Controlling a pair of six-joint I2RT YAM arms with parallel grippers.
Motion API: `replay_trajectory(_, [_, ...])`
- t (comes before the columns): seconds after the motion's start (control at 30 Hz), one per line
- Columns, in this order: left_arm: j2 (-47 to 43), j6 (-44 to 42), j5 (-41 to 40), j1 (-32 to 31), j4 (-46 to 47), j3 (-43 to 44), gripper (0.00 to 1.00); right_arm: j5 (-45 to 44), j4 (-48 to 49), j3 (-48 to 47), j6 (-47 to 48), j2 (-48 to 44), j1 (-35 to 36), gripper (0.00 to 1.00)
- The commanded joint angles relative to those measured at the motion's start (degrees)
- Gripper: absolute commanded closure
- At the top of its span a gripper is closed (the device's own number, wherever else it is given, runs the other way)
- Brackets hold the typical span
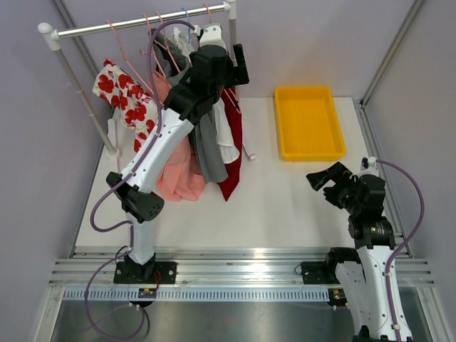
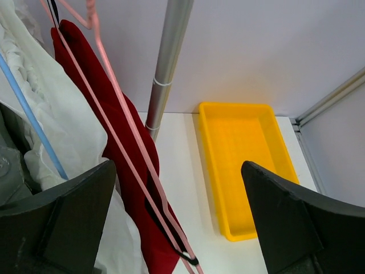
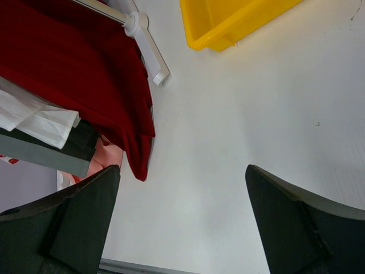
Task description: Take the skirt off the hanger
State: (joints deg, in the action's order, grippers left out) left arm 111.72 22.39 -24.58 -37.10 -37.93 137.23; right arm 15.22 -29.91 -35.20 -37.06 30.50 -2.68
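Note:
A dark red skirt (image 1: 234, 142) hangs at the right end of the clothes rack, draped on a thin pink hanger (image 2: 114, 91) with a small black clip at its lower tip. My left gripper (image 1: 232, 63) is raised beside the rail, just right of the garments. In the left wrist view it (image 2: 177, 165) stands open, and the skirt (image 2: 122, 148) and the hanger's wires pass just inside its left finger without being gripped. My right gripper (image 1: 320, 178) hovers low over the table at the right, open and empty (image 3: 182, 168). From there the skirt's hem (image 3: 74, 63) shows at the upper left.
The rack's rail (image 1: 142, 23) carries several other garments: a white one with red flowers (image 1: 125, 96), a pink one (image 1: 178, 178), a grey one (image 1: 210, 153) and a white one (image 2: 51, 114). Its right post (image 2: 168, 63) stands behind the skirt. A yellow tray (image 1: 308, 122) sits at the back right.

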Motion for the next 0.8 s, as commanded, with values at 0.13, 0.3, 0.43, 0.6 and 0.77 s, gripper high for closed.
replay_trajectory(0.13, [4.0, 2.0, 0.0, 2.8, 5.8, 1.2, 0.17, 0.9, -0.2, -0.4, 1.4, -0.5, 0.0, 0.01])
replay_trajectory(0.3, [4.9, 1.3, 1.4, 3.3, 8.0, 1.0, 0.61, 0.9, -0.1, -0.2, 1.5, -0.4, 0.0, 0.01])
replay_trajectory(0.43, [4.3, 0.1, 1.0, 3.3, 9.6, 1.3, 1.00, 0.9, -0.2, 0.0, 1.4, -0.6, 0.1, 0.00])
replay_trajectory(0.6, [2.9, -1.3, 0.4, 3.2, 9.1, 2.7, 1.00, 0.8, -0.2, -0.3, 1.4, -0.7, 0.0, 0.00])
replay_trajectory(0.77, [-1.1, -3.4, -0.7, 2.1, 9.2, 3.3, 1.00, 1.1, 0.4, -0.7, 1.6, -0.7, 0.1, 0.01])
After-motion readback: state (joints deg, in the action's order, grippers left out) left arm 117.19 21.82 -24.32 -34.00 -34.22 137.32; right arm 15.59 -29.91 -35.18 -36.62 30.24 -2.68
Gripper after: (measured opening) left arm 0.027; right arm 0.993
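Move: The near sloping arm of the pink hanger that carries the red skirt, just below its neck, is about 5 cm ahead of the open left hand, 1 cm to its left and 4 cm below. The red skirt's middle hangs some 5 cm ahead, 3 cm left and 20 cm down; the white garment is about 5 cm left of the skirt, and the rack post is roughly 16 cm ahead and 1 cm right of the hand. From the right hand, that hanger arm is some 27 cm ahead, 25 cm left and 20 cm up. The left hand pushes in forward and down together, about 4 cm each way, bringing its wide-open fingers astride the near arm of the pink hanger just below the neck, with the wrist barely turning. As the reach comes to its end the fingers shut fully and pinch the thin arm between their tips, then keep hold there, easing up only about half a centimetre. ##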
